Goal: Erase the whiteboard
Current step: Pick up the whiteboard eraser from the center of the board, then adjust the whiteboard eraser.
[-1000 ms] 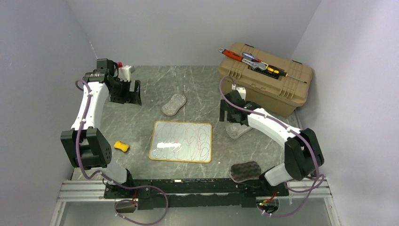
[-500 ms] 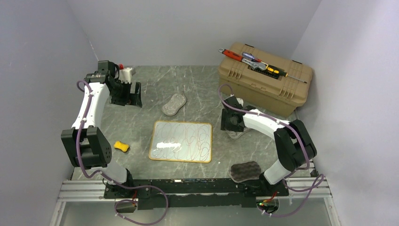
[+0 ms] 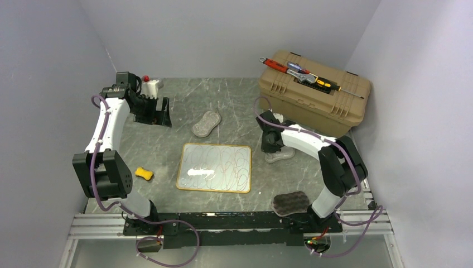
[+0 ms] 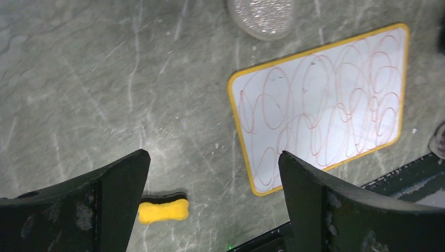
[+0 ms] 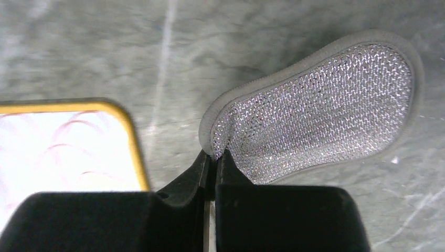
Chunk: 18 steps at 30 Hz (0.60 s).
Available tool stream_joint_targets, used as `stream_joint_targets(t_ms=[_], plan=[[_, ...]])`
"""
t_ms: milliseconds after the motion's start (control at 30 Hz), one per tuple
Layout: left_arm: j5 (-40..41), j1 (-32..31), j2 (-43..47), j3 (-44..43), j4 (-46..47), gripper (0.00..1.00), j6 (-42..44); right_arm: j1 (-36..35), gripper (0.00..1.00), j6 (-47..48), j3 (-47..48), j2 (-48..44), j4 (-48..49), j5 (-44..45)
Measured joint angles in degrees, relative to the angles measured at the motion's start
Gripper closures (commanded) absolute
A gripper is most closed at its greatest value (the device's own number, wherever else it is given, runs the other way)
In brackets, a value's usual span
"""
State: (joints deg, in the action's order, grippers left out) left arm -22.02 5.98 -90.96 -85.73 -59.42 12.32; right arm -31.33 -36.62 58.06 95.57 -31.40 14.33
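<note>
The whiteboard (image 3: 215,167) lies flat in the middle of the table, yellow-framed and covered in reddish scribbles; it also shows in the left wrist view (image 4: 320,105) and its corner in the right wrist view (image 5: 63,147). Just right of it, my right gripper (image 3: 271,146) (image 5: 215,156) is down at the table, shut on the near edge of a silver mesh sponge (image 3: 281,155) (image 5: 320,105). My left gripper (image 3: 160,113) (image 4: 214,157) hangs open and empty high over the back left of the table.
A second silver sponge (image 3: 206,123) lies behind the board. A small yellow bone-shaped sponge (image 3: 144,173) (image 4: 162,210) sits left of it. A dark sponge (image 3: 290,202) rests near the right arm's base. A tan toolbox (image 3: 314,95) with hand tools (image 3: 301,72) stands back right.
My right gripper dropped onto the silver sponge beside the board and went from open to shut on its edge. The left arm barely shifted.
</note>
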Motion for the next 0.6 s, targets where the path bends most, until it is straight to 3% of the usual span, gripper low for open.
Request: stream_joint_targets(t_ms=[233,500,600], plan=[[-8.9,-3.0,1.2,1.4,0.6,0.01,6.5,-1.9,1.0,-6.4,4.6,-7.8,3.6,-8.0],[-9.6,-23.1,12.0,11.0,3.5,0.0,14.6,-11.7,1.0,-21.6,5.0,-15.9,18.1,-10.6],[-9.6,-25.0,18.3,14.6,5.8,0.0,17.3,-15.0,1.0,-26.7,3.8,-15.9,23.9,-10.8]])
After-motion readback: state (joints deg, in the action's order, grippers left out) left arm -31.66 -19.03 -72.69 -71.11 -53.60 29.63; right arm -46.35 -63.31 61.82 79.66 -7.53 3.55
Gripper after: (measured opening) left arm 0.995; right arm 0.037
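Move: The right hand already pinches the near left end of the gray eraser pad, whose middle lies about 6 cm to its right and 1 cm ahead; the whiteboard's middle is some 21 cm to its left, 4 cm back and 2 cm lower. The other gray pad is roughly 24 cm left and 13 cm ahead. From the left hand, high up, the board's middle lies about 22 cm right, 9 cm back and 17 cm below, the yellow sponge 6 cm left and 12 cm back. Keeping its shut pinch on the end of the gray eraser pad, the right hand lifts the pad off the table and sweeps up and left, about 20 cm up and nearly as far left, rolling some 50 degrees with its left side rising, until it is high over the whiteboard. Meanwhile the left hand, empty and wide open, swings right and then also back to above the board's left part, turning about 40 degrees clockwise and rising slightly at the end. ##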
